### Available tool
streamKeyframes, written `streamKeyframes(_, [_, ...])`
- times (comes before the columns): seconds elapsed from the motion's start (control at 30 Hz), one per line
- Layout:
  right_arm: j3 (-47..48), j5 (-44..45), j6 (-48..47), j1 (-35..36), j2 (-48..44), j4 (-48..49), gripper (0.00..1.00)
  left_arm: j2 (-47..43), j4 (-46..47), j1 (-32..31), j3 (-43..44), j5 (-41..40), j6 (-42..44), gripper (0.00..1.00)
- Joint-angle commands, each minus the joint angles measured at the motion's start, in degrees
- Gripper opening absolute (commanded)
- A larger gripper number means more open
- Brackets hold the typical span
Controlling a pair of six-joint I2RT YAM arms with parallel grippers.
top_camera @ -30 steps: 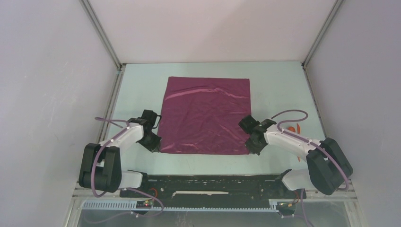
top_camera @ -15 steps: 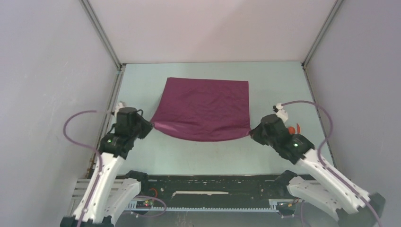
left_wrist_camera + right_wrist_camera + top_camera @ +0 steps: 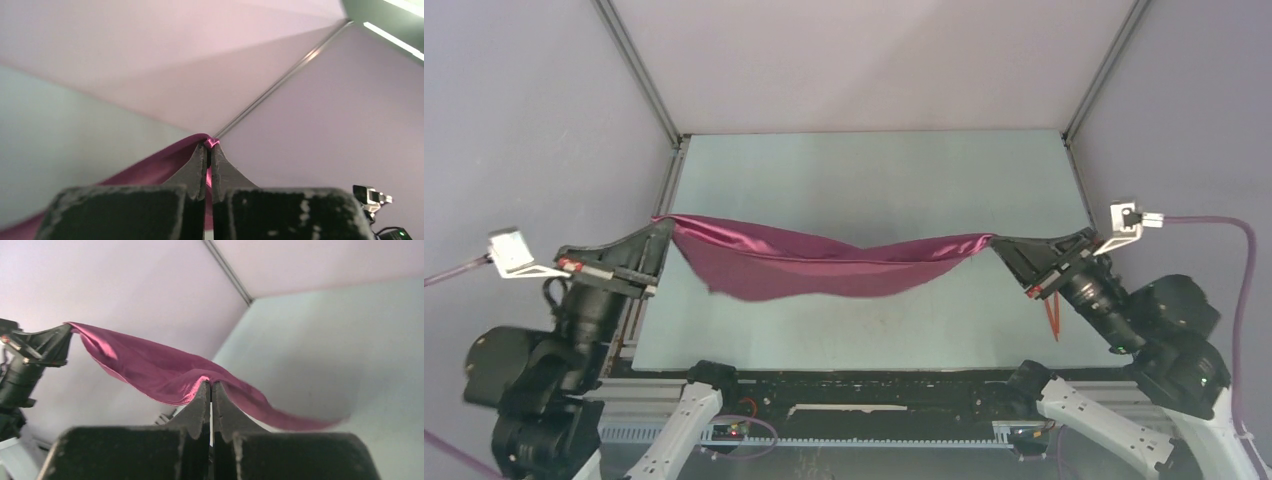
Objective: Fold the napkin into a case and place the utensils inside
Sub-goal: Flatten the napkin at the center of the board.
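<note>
The maroon napkin [image 3: 824, 266] hangs in the air above the table, stretched between both arms and sagging in the middle. My left gripper [image 3: 664, 225] is shut on its left corner; cloth shows pinched between the tips of the left gripper [image 3: 209, 145], with the napkin [image 3: 150, 170] trailing off toward the right arm. My right gripper [image 3: 996, 240] is shut on the right corner. From the right gripper [image 3: 210, 385] the napkin [image 3: 150, 370] runs across to the other arm. Two orange utensils lie on the table under the right arm, mostly hidden.
The pale green table [image 3: 874, 180] is walled by grey panels on three sides, with metal corner posts [image 3: 639, 70] at the back. A black rail [image 3: 874, 395] runs along the near edge between the arm bases.
Both arms have risen and spread apart, lifting the napkin off the table by its near corners. It lay flat a second ago and now hangs stretched in the air.
</note>
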Motion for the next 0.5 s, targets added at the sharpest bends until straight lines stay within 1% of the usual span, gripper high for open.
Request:
streamKeyframes(0.0, [5.0,-3.4,-2.9,1.1,2.3,4.2,0.00,3.6,2.4,-0.3,3.9,4.5,1.3,0.00])
streamKeyframes(0.07, [7.7,-0.5,-3.7,1.1,4.9,4.0,0.00,5.5,4.1,-0.3,4.2,3.3,1.4,0.00])
streamKeyframes(0.13, [10.2,8.1,-4.4,1.0,8.1,2.6,0.00,9.0,3.6,-0.3,4.2,-1.0,1.2,0.00])
streamKeyframes(0.17, [11.7,14.0,-5.0,0.6,10.4,1.3,0.00,11.6,1.6,-0.3,4.9,-4.4,0.8,0.00])
streamKeyframes(0.2, [14.1,17.5,-5.4,-0.6,13.5,-0.2,0.00,15.1,-0.8,-0.3,5.9,-7.1,0.3,0.00])
streamKeyframes(0.23, [16.8,17.6,-5.9,-3.0,17.1,-2.0,0.00,18.8,-2.2,-0.3,6.6,-8.8,0.1,0.00])
streamKeyframes(0.27, [19.0,15.0,-6.4,-7.6,20.8,-3.4,0.00,22.7,-3.8,-0.2,7.4,-10.1,-0.3,0.00])
streamKeyframes(0.3, [20.1,10.7,-5.6,-13.5,24.4,-4.7,0.00,26.5,-4.3,0.0,7.8,-10.4,-0.3,0.00])
streamKeyframes(0.33, [19.2,4.9,-4.4,-19.4,27.1,-4.2,0.00,30.1,-3.6,0.1,7.6,-10.4,0.0,0.00])
streamKeyframes(0.37, [16.6,-1.2,-3.5,-25.2,29.4,-1.6,0.00,33.7,-2.6,0.2,7.1,-10.3,0.0,0.00])
streamKeyframes(0.4, [13.7,-4.9,-2.4,-29.3,32.4,2.5,0.00,36.8,-0.9,0.4,6.3,-10.1,0.3,0.00])
streamKeyframes(0.47, [9.0,-9.4,-1.9,-34.1,38.2,7.9,0.00,43.3,4.0,1.0,3.5,-9.6,0.5,0.00])
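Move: I still pinch a corner of the napkin in each hand, held high and pulled wide between them. The board's center, where it is to lie, is some 26 cm ahead of my left hand, 24 cm to its right and nearly 50 cm down; from my right hand about 24 cm ahead, 15 cm left and 41 cm down. The orange utensils lie about 24 cm to my right hand's right and 9 cm ahead, on the board. I whip the napkin forward over the board with both hands, keeping both corners pinched: after a small lift, with a slight draw back, I fling the hands out quickly. My left hand ends nearly 20 cm farther forward, sinking late and tipping down; my right goes some 16 cm forward, a little outward, turning about 25 degrees clockwise, and only starts to sink at the end. ##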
